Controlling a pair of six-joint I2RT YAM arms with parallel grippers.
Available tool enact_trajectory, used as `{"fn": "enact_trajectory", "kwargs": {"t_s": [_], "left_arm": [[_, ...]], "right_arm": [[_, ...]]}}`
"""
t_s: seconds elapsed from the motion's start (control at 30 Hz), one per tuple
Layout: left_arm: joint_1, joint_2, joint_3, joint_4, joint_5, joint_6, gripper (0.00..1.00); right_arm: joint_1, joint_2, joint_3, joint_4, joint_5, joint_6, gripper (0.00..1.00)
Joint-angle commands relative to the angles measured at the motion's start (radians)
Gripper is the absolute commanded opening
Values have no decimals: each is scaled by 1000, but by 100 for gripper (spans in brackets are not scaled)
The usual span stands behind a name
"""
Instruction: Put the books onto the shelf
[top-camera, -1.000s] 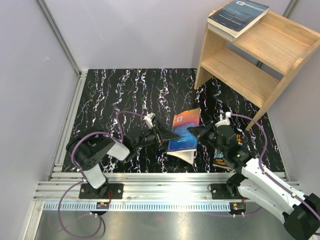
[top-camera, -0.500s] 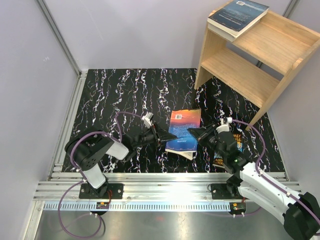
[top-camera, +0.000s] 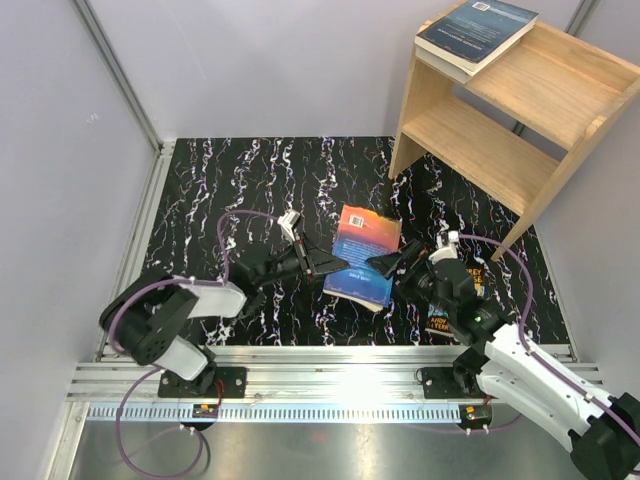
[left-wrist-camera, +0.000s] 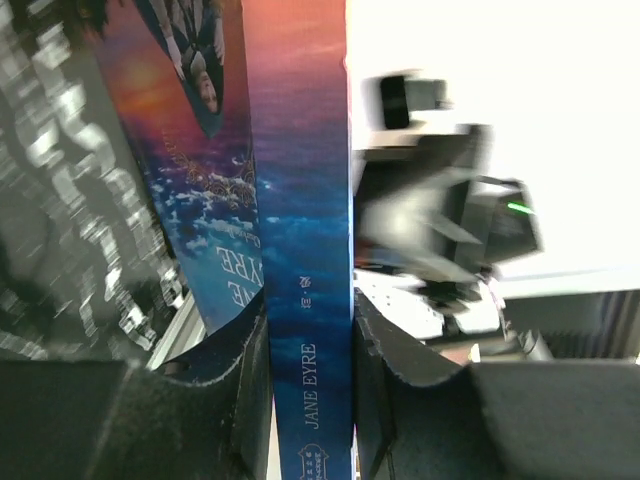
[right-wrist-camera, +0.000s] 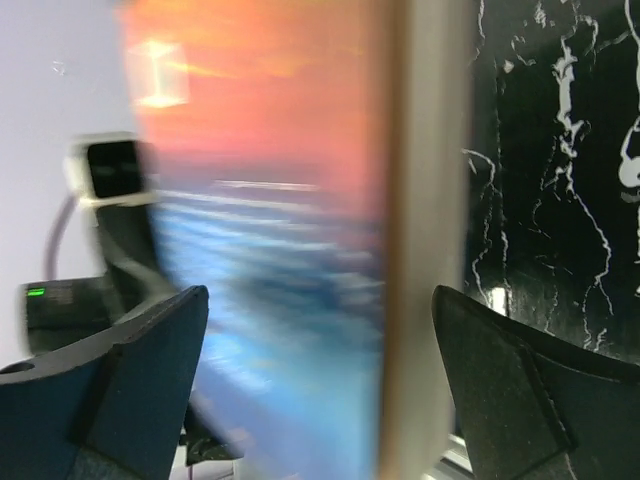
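A blue and orange book (top-camera: 365, 250), with "JANE EYRE" on its spine (left-wrist-camera: 308, 300), is tilted up off the mat between the two arms. My left gripper (top-camera: 333, 267) (left-wrist-camera: 310, 400) is shut on its spine edge, with one pad (left-wrist-camera: 385, 400) on each cover. My right gripper (top-camera: 386, 264) (right-wrist-camera: 318, 310) is open at the book's (right-wrist-camera: 280, 250) opposite edge, jaws wide and not touching it. A second book (top-camera: 441, 320) lies flat, partly under the right arm. A dark blue book (top-camera: 478, 25) rests on top of the wooden shelf (top-camera: 480, 140) at the back right.
A black marbled mat (top-camera: 250, 190) covers the table. A metal rail (top-camera: 300, 385) runs along the near edge and up the left side. Grey walls close in the left and back. Purple cables (top-camera: 225, 235) loop off both arms.
My right gripper has opened and let go of the book. My left gripper has shut on its spine, and the book has shifted slightly left and away.
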Motion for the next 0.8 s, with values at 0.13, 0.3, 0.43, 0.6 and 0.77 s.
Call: {"fn": "enact_trajectory", "kwargs": {"t_s": [0.13,0.3,0.43,0.6,0.77], "left_arm": [[-8,-279,202,-139,44,229,0],[-31,-355,268,-382,24,342,0],[-29,-353,256,-354,25,316,0],[-29,-347,274,-267,28,225,0],[-29,-365,331,-213,19,115,0]], "right_arm": [[10,123,-124,253,-106,66,100],[10,190,-167,509,-165,92,100],[8,222,-221,762,-211,152,100],[8,262,-234,923,-306,174,100],[10,279,-311,1275,-317,258,100]]}}
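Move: The left hand already pinches Jane Eyre across its spine, holding it clear of the table; the book's middle is about 5 cm to its right and 2 cm farther out, roughly level. From the open right hand that middle lies some 6 cm to the left and 1 cm ahead, about level. The treehouse book lies about 16 cm right of the right hand, 7 cm nearer and 15 cm below; the shelf's middle is some 25 cm ahead, 20 cm right and slightly higher. Up goes the left hand, about 6 cm in two spurts with a pause between, keeping its pinch on the spine and tipping Jane Eyre's far end up some 10 degrees. The right hand dips a little, slides about 4 cm left across the lower fore-edge, then climbs again, rolling its left side up some 20 degrees; its wide-open fingers still straddle the page edge and don't close. ##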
